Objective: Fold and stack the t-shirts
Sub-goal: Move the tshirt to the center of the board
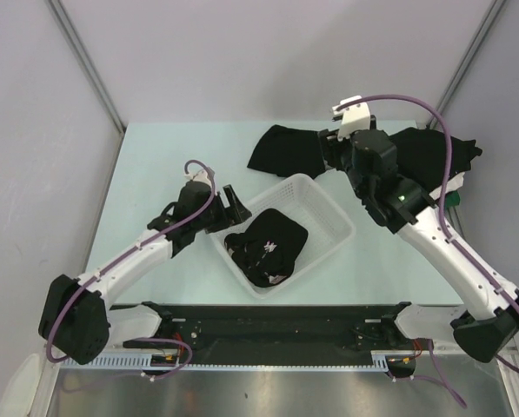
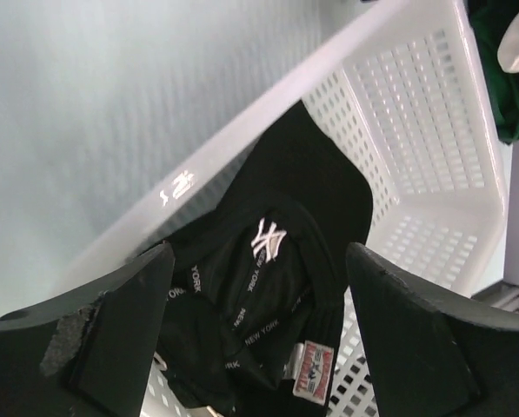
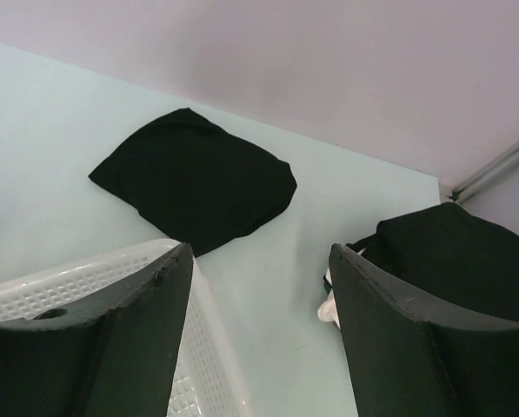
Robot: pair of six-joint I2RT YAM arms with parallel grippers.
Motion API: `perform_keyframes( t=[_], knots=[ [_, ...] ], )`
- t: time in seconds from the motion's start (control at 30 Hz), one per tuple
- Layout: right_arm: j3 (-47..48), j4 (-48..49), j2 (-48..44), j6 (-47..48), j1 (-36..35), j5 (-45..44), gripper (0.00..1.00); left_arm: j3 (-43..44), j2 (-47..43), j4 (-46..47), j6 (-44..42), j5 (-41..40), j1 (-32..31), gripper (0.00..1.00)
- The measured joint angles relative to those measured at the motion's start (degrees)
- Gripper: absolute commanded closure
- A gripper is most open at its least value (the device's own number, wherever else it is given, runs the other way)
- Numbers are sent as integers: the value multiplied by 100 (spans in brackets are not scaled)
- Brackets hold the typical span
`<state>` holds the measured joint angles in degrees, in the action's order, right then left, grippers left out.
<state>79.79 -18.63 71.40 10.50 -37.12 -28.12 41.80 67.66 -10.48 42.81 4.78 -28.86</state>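
Observation:
A crumpled black t-shirt [image 1: 268,248] with white "NEW YORK" lettering [image 2: 263,239] lies in the white mesh basket [image 1: 324,204]. My left gripper [image 1: 235,207] hovers open over the basket's left rim; in the left wrist view its fingers [image 2: 120,321] frame the shirt without touching it. A folded black t-shirt [image 1: 281,149] [image 3: 198,178] lies on the table behind the basket. A pile of black t-shirts [image 1: 424,156] [image 3: 455,252] sits at the back right. My right gripper [image 1: 330,155] [image 3: 261,254] hangs open between the folded shirt and the pile, holding nothing.
Green and white cloth [image 2: 507,95] shows beyond the basket's far corner, and a green edge [image 1: 451,198] peeks from under the right pile. The basket rim [image 3: 85,278] is far below the right gripper's left finger. Walls enclose the table at left, back and right.

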Motion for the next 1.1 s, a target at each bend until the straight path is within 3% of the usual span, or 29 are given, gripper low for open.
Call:
perform_keyframes(
  t=[0.4,0.77,1.1],
  knots=[
    [-125,-81,-645,-87,280,9,30,1799,280,-1049,-581,-1228,-15,10],
    [-203,-85,-627,-103,356,79,30,1897,1215,-2035,-745,-1919,-15,10],
    [-214,-94,-662,-103,516,162,30,2140,1810,-2055,-1032,-1641,-20,14]
  ],
)
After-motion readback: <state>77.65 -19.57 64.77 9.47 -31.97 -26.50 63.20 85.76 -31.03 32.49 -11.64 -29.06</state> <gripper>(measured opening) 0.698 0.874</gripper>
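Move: The basket's far-left rim runs very near the left hand, about 2 cm ahead, 2 cm left and 4 cm lower; the basket's middle is some 11 cm right, 2 cm back and 7 cm down. The spread t-shirt lies about 26 cm ahead, 12 cm right and 13 cm below the left hand. From the high right hand, the t-shirt is roughly 18 cm ahead, 10 cm left and 37 cm down; the basket's middle is 10 cm back, 10 cm left and 32 cm down. With no grip made on anything, the open left hand hops over the basket's far-left rim: about 5 cm forward while rising 8 cm, then left and down roughly 10 cm, rolling its left side up some 25 degrees, easing slightly right at the end beside the rim. The open right hand drifts about 4 cm right, away from the t-shirt, rising slightly. ##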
